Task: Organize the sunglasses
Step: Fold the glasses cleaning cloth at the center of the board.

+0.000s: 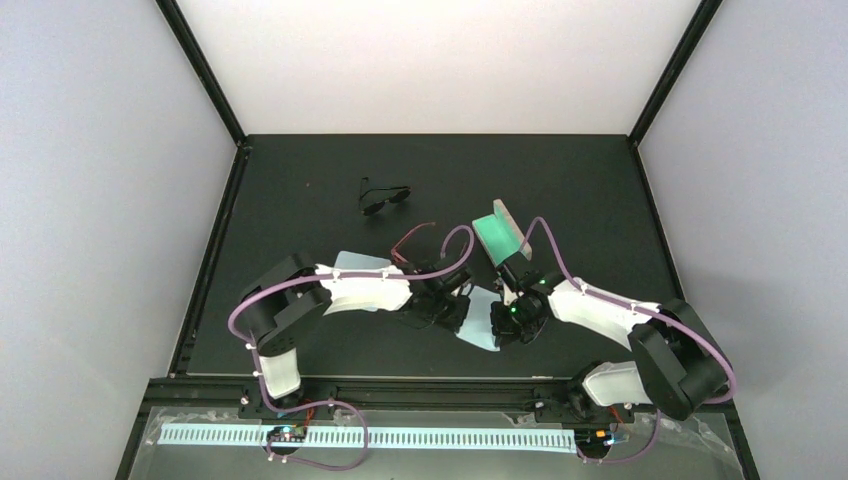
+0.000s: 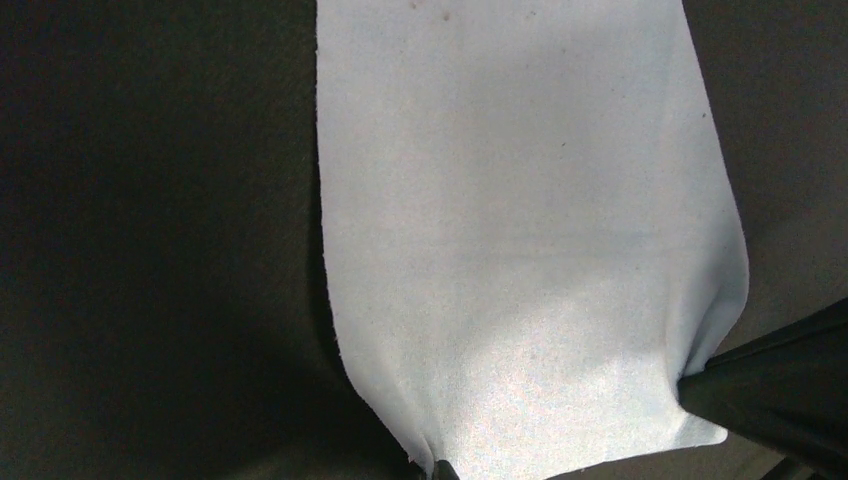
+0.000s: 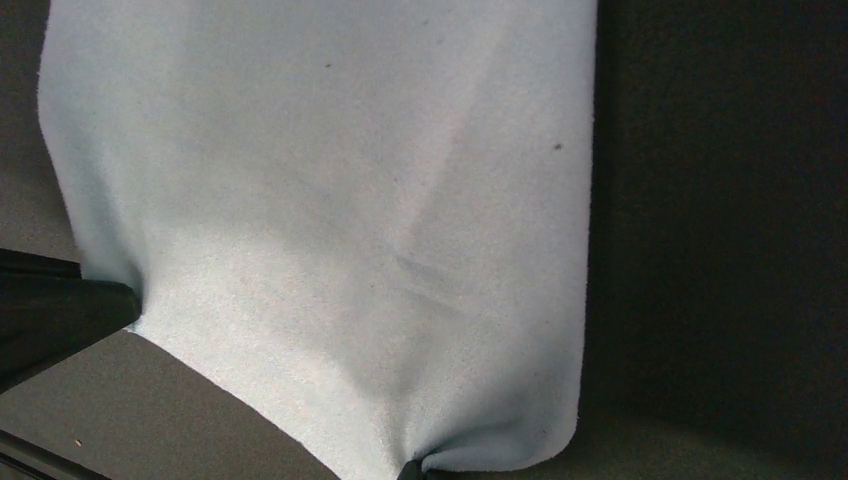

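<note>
The sunglasses (image 1: 409, 241), thin and red-framed, lie on the black table just beyond my left wrist, which partly covers them. A pale blue cloth (image 1: 481, 320) hangs stretched between both grippers. My left gripper (image 1: 461, 301) is shut on one corner of the cloth (image 2: 520, 250), which puckers at the pinch along the bottom edge of the left wrist view. My right gripper (image 1: 503, 322) is shut on another corner of the cloth (image 3: 330, 200), with the same pucker low in its own view. Each wrist view shows the other gripper's dark finger (image 2: 770, 390) (image 3: 55, 315) at the cloth's edge.
A black dark-lensed pair of glasses (image 1: 383, 197) lies farther back on the table. A green case (image 1: 499, 235) stands just beyond my right wrist. A pale sheet (image 1: 360, 262) pokes out from under the left forearm. Black frame posts border the table.
</note>
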You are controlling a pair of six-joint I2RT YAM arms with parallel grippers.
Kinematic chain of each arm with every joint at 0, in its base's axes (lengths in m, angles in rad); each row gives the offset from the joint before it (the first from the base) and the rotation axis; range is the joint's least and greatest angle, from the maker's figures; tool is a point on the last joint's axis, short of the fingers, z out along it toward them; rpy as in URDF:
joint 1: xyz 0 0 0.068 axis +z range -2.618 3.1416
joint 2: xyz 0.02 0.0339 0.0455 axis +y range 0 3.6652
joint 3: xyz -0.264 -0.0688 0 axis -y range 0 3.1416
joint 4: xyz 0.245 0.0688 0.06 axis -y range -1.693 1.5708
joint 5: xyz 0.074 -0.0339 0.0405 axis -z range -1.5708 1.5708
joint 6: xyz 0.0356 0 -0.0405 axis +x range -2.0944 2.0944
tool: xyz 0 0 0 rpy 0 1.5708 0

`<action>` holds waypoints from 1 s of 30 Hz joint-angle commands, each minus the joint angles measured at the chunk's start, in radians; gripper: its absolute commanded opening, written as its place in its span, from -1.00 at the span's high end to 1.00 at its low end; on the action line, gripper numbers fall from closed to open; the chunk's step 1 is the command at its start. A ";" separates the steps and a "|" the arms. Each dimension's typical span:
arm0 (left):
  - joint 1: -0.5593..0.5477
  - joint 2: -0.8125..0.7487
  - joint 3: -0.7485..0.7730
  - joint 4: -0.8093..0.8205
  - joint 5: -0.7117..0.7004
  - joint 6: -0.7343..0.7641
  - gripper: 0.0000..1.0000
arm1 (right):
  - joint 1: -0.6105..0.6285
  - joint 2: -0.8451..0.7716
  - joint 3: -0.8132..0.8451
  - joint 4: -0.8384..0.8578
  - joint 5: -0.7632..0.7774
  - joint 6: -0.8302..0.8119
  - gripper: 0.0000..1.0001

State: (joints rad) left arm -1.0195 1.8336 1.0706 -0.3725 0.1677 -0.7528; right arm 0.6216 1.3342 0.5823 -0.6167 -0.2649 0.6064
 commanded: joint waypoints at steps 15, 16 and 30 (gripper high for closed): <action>-0.011 -0.241 -0.219 -0.112 -0.110 -0.063 0.97 | 0.154 0.198 0.080 0.063 -0.016 -0.008 0.98; -0.011 -0.261 -0.236 -0.117 -0.116 -0.071 0.97 | 0.159 0.199 0.080 0.063 -0.014 -0.004 0.98; -0.011 -0.293 -0.268 -0.100 -0.103 -0.083 0.97 | 0.159 0.095 0.043 0.011 0.030 0.065 0.48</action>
State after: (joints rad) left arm -1.0233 1.5402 0.7830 -0.4709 0.0746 -0.8238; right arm 0.7788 1.4620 0.6796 -0.5568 -0.3248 0.6411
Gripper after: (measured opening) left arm 0.016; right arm 0.219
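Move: The cleaning cloth lies flat under both my hands, its near edge pinched at both ends. Its middle is about 4 cm ahead and 5 cm right of my left hand, some 6 cm ahead and 3 cm left of my right. The red glasses stand about 17 cm ahead and 8 cm left of my left hand, and the other cloth 12 cm ahead and 24 cm left of that hand. The green case is roughly 25 cm ahead of my right hand and 3 cm to its right. Both my hands, still shut, drag the cloth along the board to the left. My left hand leads, going about 9 cm left and 4 cm back towards me, with its touch on the corner ending. My right hand starts later, follows about 5 cm left, turning slightly counter-clockwise, then stops and begins to open, still down at the cloth's bunched right corner. ##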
